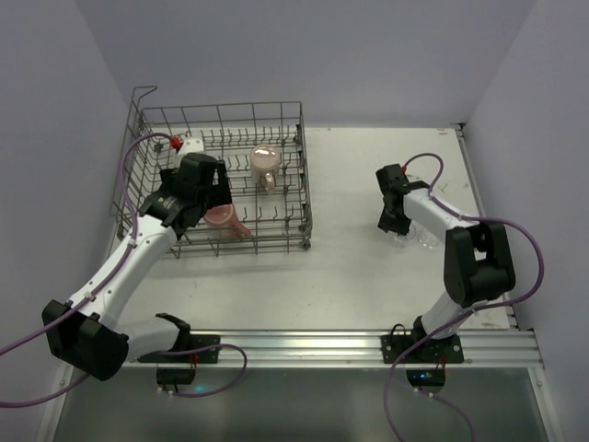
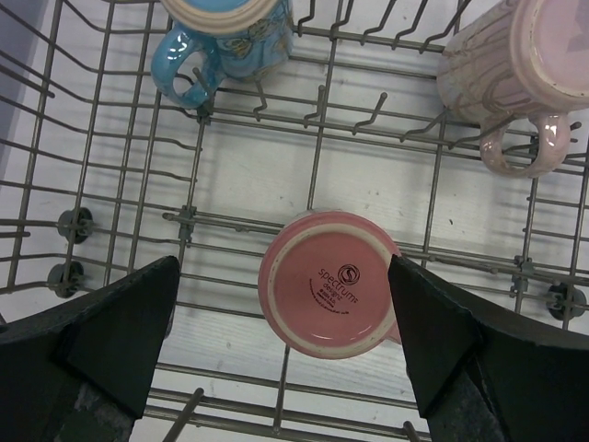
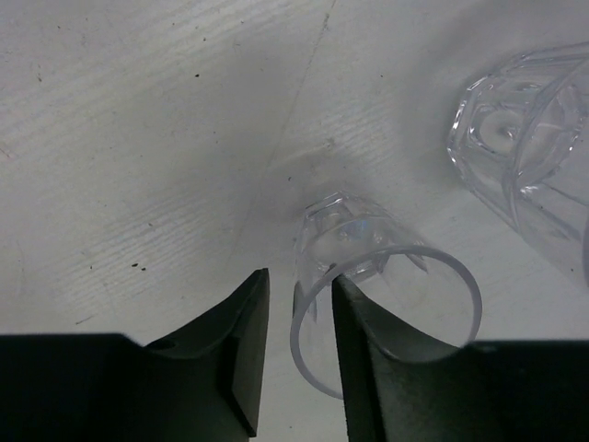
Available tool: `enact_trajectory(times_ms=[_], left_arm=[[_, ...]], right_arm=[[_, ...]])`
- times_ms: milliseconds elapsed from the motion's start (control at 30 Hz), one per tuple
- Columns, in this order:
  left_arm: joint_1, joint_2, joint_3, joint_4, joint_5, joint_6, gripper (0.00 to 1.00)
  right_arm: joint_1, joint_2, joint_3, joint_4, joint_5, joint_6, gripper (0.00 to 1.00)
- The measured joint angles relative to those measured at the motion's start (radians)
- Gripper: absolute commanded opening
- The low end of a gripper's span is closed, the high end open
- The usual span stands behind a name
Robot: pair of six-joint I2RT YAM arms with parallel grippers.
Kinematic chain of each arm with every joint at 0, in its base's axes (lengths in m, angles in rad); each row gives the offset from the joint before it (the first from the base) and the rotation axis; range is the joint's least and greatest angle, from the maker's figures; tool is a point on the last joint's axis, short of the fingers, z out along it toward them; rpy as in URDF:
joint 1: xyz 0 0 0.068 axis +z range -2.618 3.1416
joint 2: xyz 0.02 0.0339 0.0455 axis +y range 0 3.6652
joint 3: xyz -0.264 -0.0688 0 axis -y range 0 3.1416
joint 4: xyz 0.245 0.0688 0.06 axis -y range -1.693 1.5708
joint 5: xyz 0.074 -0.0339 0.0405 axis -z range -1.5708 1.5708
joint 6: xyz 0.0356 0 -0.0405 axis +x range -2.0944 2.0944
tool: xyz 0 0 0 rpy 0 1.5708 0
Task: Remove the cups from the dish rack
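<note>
The grey wire dish rack (image 1: 147, 152) stands at the back left. My left gripper (image 1: 217, 197) is above it, open, its fingers higher than an upside-down pink cup (image 2: 331, 284) and not around it (image 1: 221, 219). A pale pink-cream handled mug (image 2: 515, 64) and a blue handled mug (image 2: 230, 28) rest on prongs farther back. My right gripper (image 3: 299, 281) is low over the table at the right, with one finger inside and one outside the rim of a clear glass tumbler (image 3: 368, 239). Small gaps show on both sides of the wall.
A second clear tumbler (image 3: 525, 157) lies on the table just beyond the first, close to the right gripper (image 1: 396, 226). The rack's tall gridded sides (image 1: 306, 198) and upright prongs (image 2: 322, 101) are below the left gripper. Walls close the back and sides.
</note>
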Motion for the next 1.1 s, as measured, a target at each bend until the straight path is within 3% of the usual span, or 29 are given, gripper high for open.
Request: enact_trajectory(times_ms=[200,433,700,1100], left_arm=[[0.002,0.066,0.025,0.000,0.013,0.000,1.00],[-0.002,0.180,0.151,-0.002,0.027,-0.008,1.00],[-0.046,0.353,0.316,-0.019,0.013,-0.048,1.00],[-0.103,0.615,0.586,-0.094,-0.030,-0.134,1.00]], right_arm=[[0.000,-0.061,-0.013,0.000,-0.004,-0.005,0.55],[0.003,-0.186,-0.013,-0.023,-0.012,-0.006,0.61],[0.023,-0.356,-0.011,-0.098,0.008,0.002,0.77],[0.028,-0.539,-0.005,-0.141,-0.002,-0.005,0.81]])
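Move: The pale pink cup in the dish rack lies about 16 cm ahead of the left gripper, 14 cm to its right and 16 cm below. The dark pink cup sits 3 cm ahead and 5 cm to the right, the blue cup 17 cm ahead and 3 cm to the left, at like depth. The clear cup just set down has its middle roughly 3 cm right, 1 cm back and 3 cm below the right hand; a second clear cup stands 8 cm farther right of it. Bring the left gripper, wide open, forward and right over the rack towards the pale pink cup, some 15 cm and nearly level, away from the dark pink one. Meanwhile open the right fingers further and lift them clear of the clear cup's rim, about 14 cm up and a little back, tilting the fingers up and forward about 20 degrees. ##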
